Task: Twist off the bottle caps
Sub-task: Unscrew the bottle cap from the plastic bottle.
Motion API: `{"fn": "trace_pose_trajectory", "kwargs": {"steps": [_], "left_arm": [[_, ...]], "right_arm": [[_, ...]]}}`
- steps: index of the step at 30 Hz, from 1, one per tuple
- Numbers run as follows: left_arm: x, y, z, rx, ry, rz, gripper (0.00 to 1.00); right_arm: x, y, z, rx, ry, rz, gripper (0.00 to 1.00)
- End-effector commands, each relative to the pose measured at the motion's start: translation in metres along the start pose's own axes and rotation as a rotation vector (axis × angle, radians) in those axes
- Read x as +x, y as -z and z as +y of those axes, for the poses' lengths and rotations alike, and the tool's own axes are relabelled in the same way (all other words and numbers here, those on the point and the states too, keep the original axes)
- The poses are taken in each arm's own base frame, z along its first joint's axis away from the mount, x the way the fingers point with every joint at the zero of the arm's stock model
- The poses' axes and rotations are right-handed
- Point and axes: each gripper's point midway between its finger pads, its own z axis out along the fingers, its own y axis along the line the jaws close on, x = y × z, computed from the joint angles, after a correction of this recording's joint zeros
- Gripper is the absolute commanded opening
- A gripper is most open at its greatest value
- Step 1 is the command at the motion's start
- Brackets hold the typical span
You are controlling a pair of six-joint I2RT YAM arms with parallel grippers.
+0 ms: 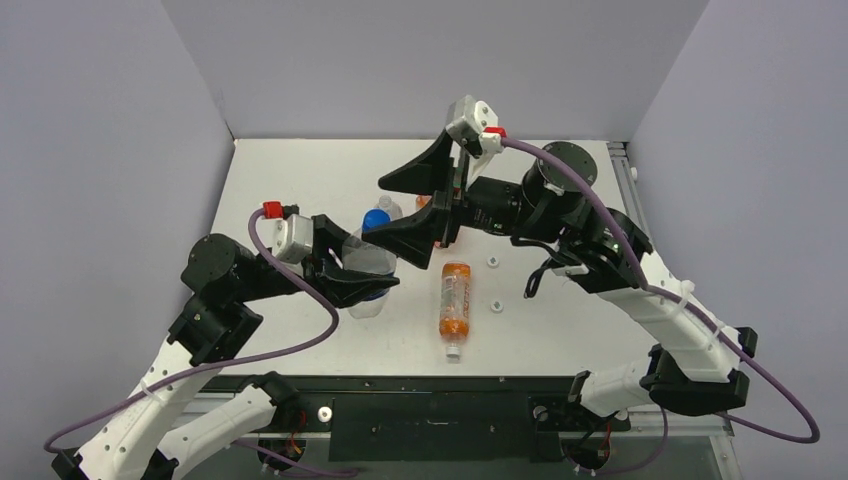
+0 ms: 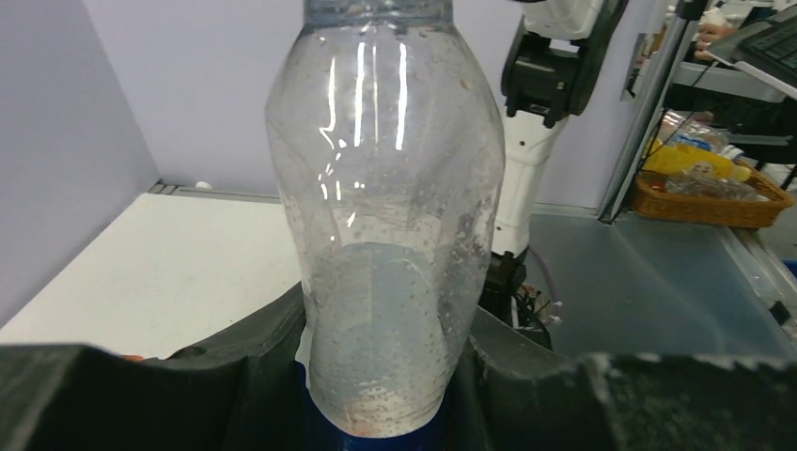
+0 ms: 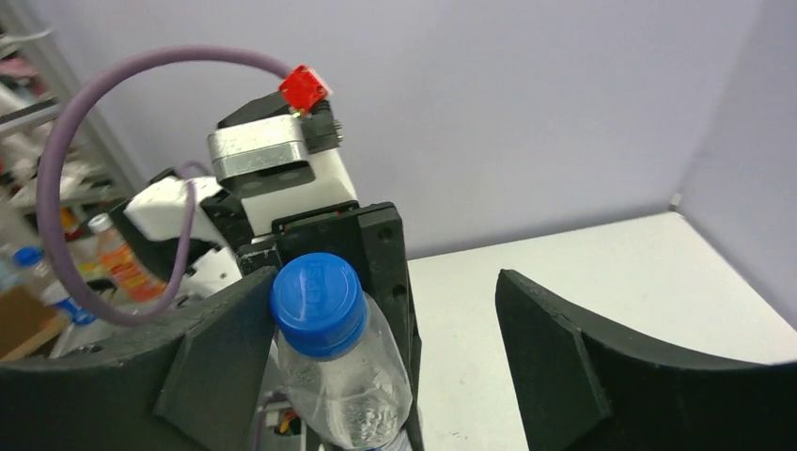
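A clear bottle (image 1: 362, 252) (image 2: 385, 188) is held up left of the table's middle, and my left gripper (image 1: 383, 273) (image 2: 385, 376) is shut round its lower body. Its blue bottle cap (image 1: 376, 219) (image 3: 317, 303) sits on the neck. My right gripper (image 1: 372, 212) (image 3: 390, 310) is open around that cap. In the right wrist view one finger (image 3: 216, 348) lies against the cap's side, while the other finger (image 3: 554, 357) stands well apart from it. A slim orange bottle (image 1: 455, 298) lies on its side in the middle, with a white cap (image 1: 454, 351) on its near end.
Two loose white caps (image 1: 493, 262) (image 1: 495, 304) lie right of the orange bottle. Behind the held bottle stands another clear bottle (image 1: 389, 207), and an orange thing (image 1: 423, 202) is partly hidden by my right gripper. Grey walls enclose the white table (image 1: 300, 180).
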Motion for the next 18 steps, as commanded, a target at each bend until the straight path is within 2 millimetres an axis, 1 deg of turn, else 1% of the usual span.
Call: {"fn": "trace_pose_trajectory", "kwargs": {"steps": [1, 2, 3, 4, 5, 6, 7, 8, 9, 10, 11, 12, 13, 14, 15, 16, 17, 18], "left_arm": [[-0.007, 0.002, 0.027, -0.128, -0.136, -0.032, 0.0], [-0.006, 0.003, 0.033, -0.156, -0.151, -0.032, 0.0], [-0.005, 0.004, 0.042, -0.2, -0.184, -0.031, 0.0], [-0.005, 0.006, 0.047, -0.224, -0.201, -0.031, 0.0], [-0.004, 0.007, 0.057, -0.268, -0.233, -0.027, 0.0], [-0.003, 0.009, 0.064, -0.305, -0.247, -0.025, 0.0], [-0.002, 0.01, 0.069, -0.325, -0.276, -0.015, 0.0], [0.0, 0.012, 0.075, -0.352, -0.285, -0.008, 0.0], [0.0, 0.013, 0.078, -0.365, -0.297, -0.004, 0.0], [0.0, 0.014, 0.082, -0.386, -0.3, -0.002, 0.0], [0.0, 0.014, 0.083, -0.393, -0.307, 0.001, 0.0], [0.001, 0.015, 0.085, -0.403, -0.308, 0.003, 0.0], [0.001, 0.015, 0.086, -0.406, -0.309, 0.004, 0.0], [0.001, 0.015, 0.086, -0.408, -0.309, 0.007, 0.0], [0.001, 0.015, 0.086, -0.409, -0.309, 0.008, 0.0], [0.002, 0.016, 0.086, -0.411, -0.307, 0.009, 0.0], [0.001, 0.016, 0.087, -0.413, -0.308, 0.008, 0.0], [0.0, 0.016, 0.088, -0.419, -0.308, 0.009, 0.0]], "right_arm": [[-0.042, 0.035, -0.034, 0.369, 0.056, -0.119, 0.8], [-0.042, 0.037, -0.036, 0.442, 0.049, -0.124, 0.8], [-0.041, 0.038, -0.037, 0.471, 0.059, -0.111, 0.8], [-0.035, 0.034, -0.04, 0.525, 0.056, -0.092, 0.81], [-0.039, 0.038, -0.041, 0.555, 0.052, -0.086, 0.81], [-0.03, 0.032, -0.046, 0.606, 0.05, -0.059, 0.81], [-0.032, 0.032, -0.042, 0.615, 0.049, -0.047, 0.81], [-0.025, 0.027, -0.049, 0.653, 0.053, -0.024, 0.81], [-0.027, 0.026, -0.047, 0.654, 0.053, -0.02, 0.82], [-0.02, 0.018, -0.049, 0.662, 0.055, 0.002, 0.82], [-0.021, 0.016, -0.048, 0.662, 0.053, 0.001, 0.82], [-0.014, 0.009, -0.05, 0.664, 0.054, 0.021, 0.82], [-0.018, 0.008, -0.05, 0.662, 0.052, 0.012, 0.82], [-0.013, 0.003, -0.052, 0.665, 0.051, 0.026, 0.83], [-0.016, 0.003, -0.052, 0.67, 0.048, 0.017, 0.83], [-0.013, -0.001, -0.054, 0.677, 0.049, 0.027, 0.83], [-0.015, 0.0, -0.056, 0.688, 0.046, 0.021, 0.83], [-0.014, -0.001, -0.058, 0.693, 0.042, 0.022, 0.79]]}}
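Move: The blue bottle cap sits roughly 3 cm back and 1 cm left of the open right gripper's hand point, level with it, close beside the nearer finger. From the left gripper, which already holds the plastic bottle, that cap is straight above by about 11 cm. From the right hand, the lying orange bottle is some 10 cm ahead, 11 cm right and 51 cm below; the upright clear bottle is about 25 cm ahead, 5 cm left and 44 cm below. Keep the right fingers wide and turn the right gripper some 35 degrees clockwise while it goes about 5 cm forward, arching up over the cap and starting down again. Meanwhile carry the held bottle forward about 8 cm in the left gripper, slightly down and turning counter-clockwise, to bring the cap beneath the right fingers. ##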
